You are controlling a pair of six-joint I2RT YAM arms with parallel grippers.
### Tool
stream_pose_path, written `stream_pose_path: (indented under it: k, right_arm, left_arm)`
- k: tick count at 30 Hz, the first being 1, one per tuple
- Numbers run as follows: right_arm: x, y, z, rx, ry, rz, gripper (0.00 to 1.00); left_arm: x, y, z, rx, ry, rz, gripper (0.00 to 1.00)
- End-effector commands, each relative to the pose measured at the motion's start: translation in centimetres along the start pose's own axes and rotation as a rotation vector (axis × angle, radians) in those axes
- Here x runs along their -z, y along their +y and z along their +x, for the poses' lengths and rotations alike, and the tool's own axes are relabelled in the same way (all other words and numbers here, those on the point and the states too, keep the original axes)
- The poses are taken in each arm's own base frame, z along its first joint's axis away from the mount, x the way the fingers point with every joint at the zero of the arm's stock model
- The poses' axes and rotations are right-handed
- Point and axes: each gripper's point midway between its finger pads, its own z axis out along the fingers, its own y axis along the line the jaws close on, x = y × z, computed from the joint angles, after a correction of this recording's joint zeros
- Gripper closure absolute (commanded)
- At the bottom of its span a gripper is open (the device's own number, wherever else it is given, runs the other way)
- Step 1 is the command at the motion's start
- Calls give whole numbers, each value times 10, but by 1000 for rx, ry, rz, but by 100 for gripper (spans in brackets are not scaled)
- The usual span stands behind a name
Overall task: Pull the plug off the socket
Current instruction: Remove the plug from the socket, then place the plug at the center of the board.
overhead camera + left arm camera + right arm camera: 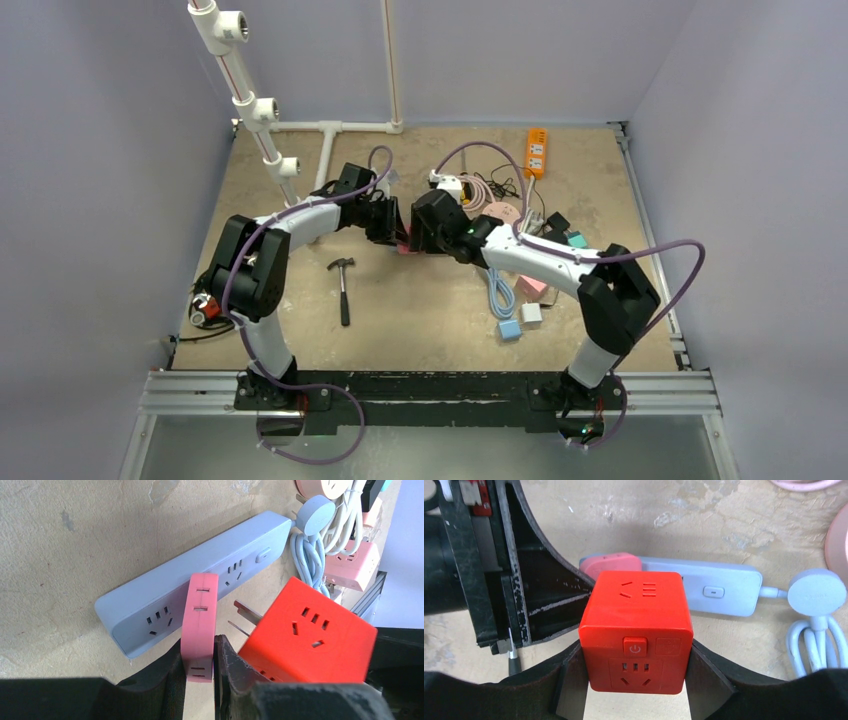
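A slim pink socket strip (200, 615) is held up in the air, and my left gripper (199, 652) is shut on its near end. The plug is a red cube adapter (636, 625) with a power button and outlets on its faces; my right gripper (636, 665) is shut on its two sides. Its metal prongs (246, 611) show bare, a short gap away from the pink strip's side. In the top view both grippers (392, 225) (420, 235) meet at mid-table, and only a sliver of pink (403, 247) shows below them.
A light blue power strip (200, 575) lies flat just behind the pink one, its coiled cable (310, 560) to the right. A hammer (343, 285) lies front left. An orange strip (537, 150), cables and small adapters (520, 320) crowd the right. White pipes (260, 110) stand back left.
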Motion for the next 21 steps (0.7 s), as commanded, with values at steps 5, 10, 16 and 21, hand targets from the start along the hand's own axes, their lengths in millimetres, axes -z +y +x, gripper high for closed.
stream_pose_path:
  k: [5,10,16,21]
  right_arm:
    - [17,9,-33,-54,-80,-114,100]
    - [36,-3,-49,-59,-130,-99,100]
    - [61,-64,-74,-125,-228,-33,100]
    - [81,-139,-88,-266,-355,11,100]
  left_arm:
    - [-9,55,1,20,-25,-223,100]
    - [-6,52,-1,14,-33,-215,100]
    - [0,40,-5,7,-55,-176,100]
    - [4,31,-6,4,-69,-141,100]
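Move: The right hand already holds the red plug, clear of the pink socket, which lies about 3 cm ahead of this hand, 3 cm left and 6 cm below; the blue strip's middle is some 3 cm ahead, 3 cm right and 9 cm down. About 11 cm below this hand, the pink disc lies roughly 11 cm ahead and 17 cm right. The left hand has the pink socket at its fingertips, 1 cm ahead, right and below; the red plug is about 4 cm right, 2 cm back and 5 cm above that hand. The right hand keeps its grip on the red plug and carries it away from the pink socket, at first creeping a centimetre or two up and right, then swinging quickly right and on upward towards the pink disc's side, about 12 cm right and 6 to 7 cm up in all, while the wrist tips up and turns clockwise some 10 degrees. The left hand stays in place beside the blue strip with its fingers closed on the pink socket, holding it still as the plug leaves. ##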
